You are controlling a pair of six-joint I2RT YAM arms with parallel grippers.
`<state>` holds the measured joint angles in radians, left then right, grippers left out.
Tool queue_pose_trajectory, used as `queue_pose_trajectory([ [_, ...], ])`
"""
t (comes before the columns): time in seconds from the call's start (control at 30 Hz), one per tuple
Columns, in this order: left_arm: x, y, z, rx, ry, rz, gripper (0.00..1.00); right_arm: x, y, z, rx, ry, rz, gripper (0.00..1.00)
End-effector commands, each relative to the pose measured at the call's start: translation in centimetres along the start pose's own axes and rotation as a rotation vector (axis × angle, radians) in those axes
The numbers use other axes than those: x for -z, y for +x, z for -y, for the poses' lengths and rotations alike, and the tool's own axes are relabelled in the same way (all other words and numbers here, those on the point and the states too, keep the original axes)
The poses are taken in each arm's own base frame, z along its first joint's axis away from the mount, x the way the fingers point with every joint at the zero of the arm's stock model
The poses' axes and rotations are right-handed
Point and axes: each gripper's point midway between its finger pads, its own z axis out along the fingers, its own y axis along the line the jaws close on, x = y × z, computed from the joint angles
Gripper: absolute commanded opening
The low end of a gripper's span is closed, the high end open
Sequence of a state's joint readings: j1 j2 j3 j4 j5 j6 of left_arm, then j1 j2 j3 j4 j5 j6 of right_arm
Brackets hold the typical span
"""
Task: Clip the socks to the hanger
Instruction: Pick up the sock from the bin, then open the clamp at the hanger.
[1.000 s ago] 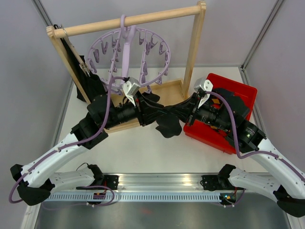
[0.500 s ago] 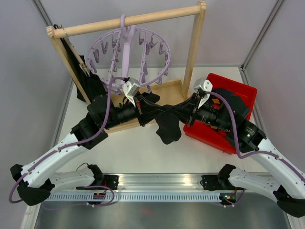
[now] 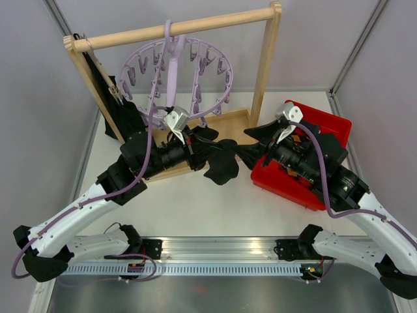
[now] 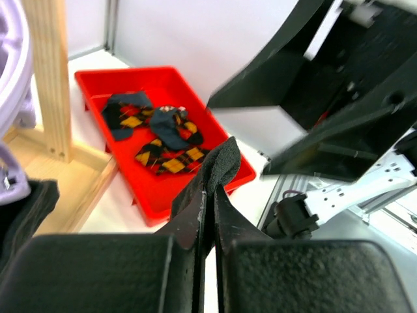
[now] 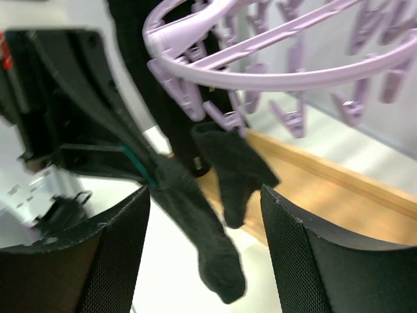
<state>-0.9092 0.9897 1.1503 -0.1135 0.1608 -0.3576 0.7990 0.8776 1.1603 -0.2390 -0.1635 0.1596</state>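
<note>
My left gripper [image 3: 199,149] [image 4: 210,195] is shut on the edge of a plain black sock [image 3: 221,167] [image 4: 219,164] [image 5: 202,248], which dangles above the table just below the hanger. My right gripper [image 3: 251,145] [image 5: 203,195] stands open at the sock's edge, its fingers apart. The pale-lilac round hanger [image 3: 171,65] [image 5: 260,81] hangs by its hook from the wooden rail. A second black sock [image 5: 236,171] hangs from one of its near clips. More socks [image 4: 163,134], black and argyle, lie in the red tray.
The wooden rail frame [image 3: 176,29] stands at the back, its base board [image 3: 228,120] under the hanger. Dark fabric [image 3: 117,107] hangs by the frame's left post. The red tray [image 3: 331,124] [image 4: 98,81] sits at the right, partly under my right arm.
My right gripper has opened, let go of the black sock and drawn back to the right. The sock now hangs from my left gripper alone and has swung slightly left.
</note>
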Motion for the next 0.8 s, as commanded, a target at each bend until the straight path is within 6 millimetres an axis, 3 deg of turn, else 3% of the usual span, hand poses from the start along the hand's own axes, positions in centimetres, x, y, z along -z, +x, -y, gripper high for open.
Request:
queue_pose_trajectory([
  [0.0,1.0,-0.3,-1.1,-0.019,-0.065,0.016,0.02,-0.5,-2.7,2.5,0.029,0.143,0.092,0.75],
  [0.4,4.1,2.0,-2.7,-0.017,-0.154,-0.032,0.02,-6.6,-1.0,8.1,0.179,0.327,0.049,0.76],
  [0.6,5.0,2.3,-2.7,-0.032,-0.157,-0.047,0.02,-7.6,-0.1,9.6,0.247,0.320,0.054,0.78],
  [0.67,5.4,2.6,-2.8,-0.036,-0.161,-0.055,0.02,-7.8,0.5,9.5,0.281,0.284,0.059,0.78],
  [0.77,5.8,3.2,-3.0,-0.037,-0.169,-0.065,0.02,-7.6,-0.1,9.0,0.302,0.214,0.109,0.78],
])
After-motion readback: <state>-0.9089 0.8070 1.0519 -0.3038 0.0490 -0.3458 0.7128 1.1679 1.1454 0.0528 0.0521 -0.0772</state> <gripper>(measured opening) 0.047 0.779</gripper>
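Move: The empty clip on the near right of the hanger's ring lies some 17 cm ahead of my open right hand and 6 cm to its left, about level with it. The hanging sock is about 7 cm nearer than that clip, 4 cm to its left and 7 cm lower. The held sock hangs about 4 cm left of my right hand, 3 cm back and 5 cm below. From my left hand, which grips it, the clip is about 19 cm straight ahead. With its fingers kept wide open, I send my right hand quickly forward about 12 cm, away from the held sock and towards the empty clip, dipping about 5 cm and starting to rise again at the end, while it swings clockwise nearly 20 degrees. My left hand keeps its pinch on the sock and draws it about 5 cm left and 4 cm down. ##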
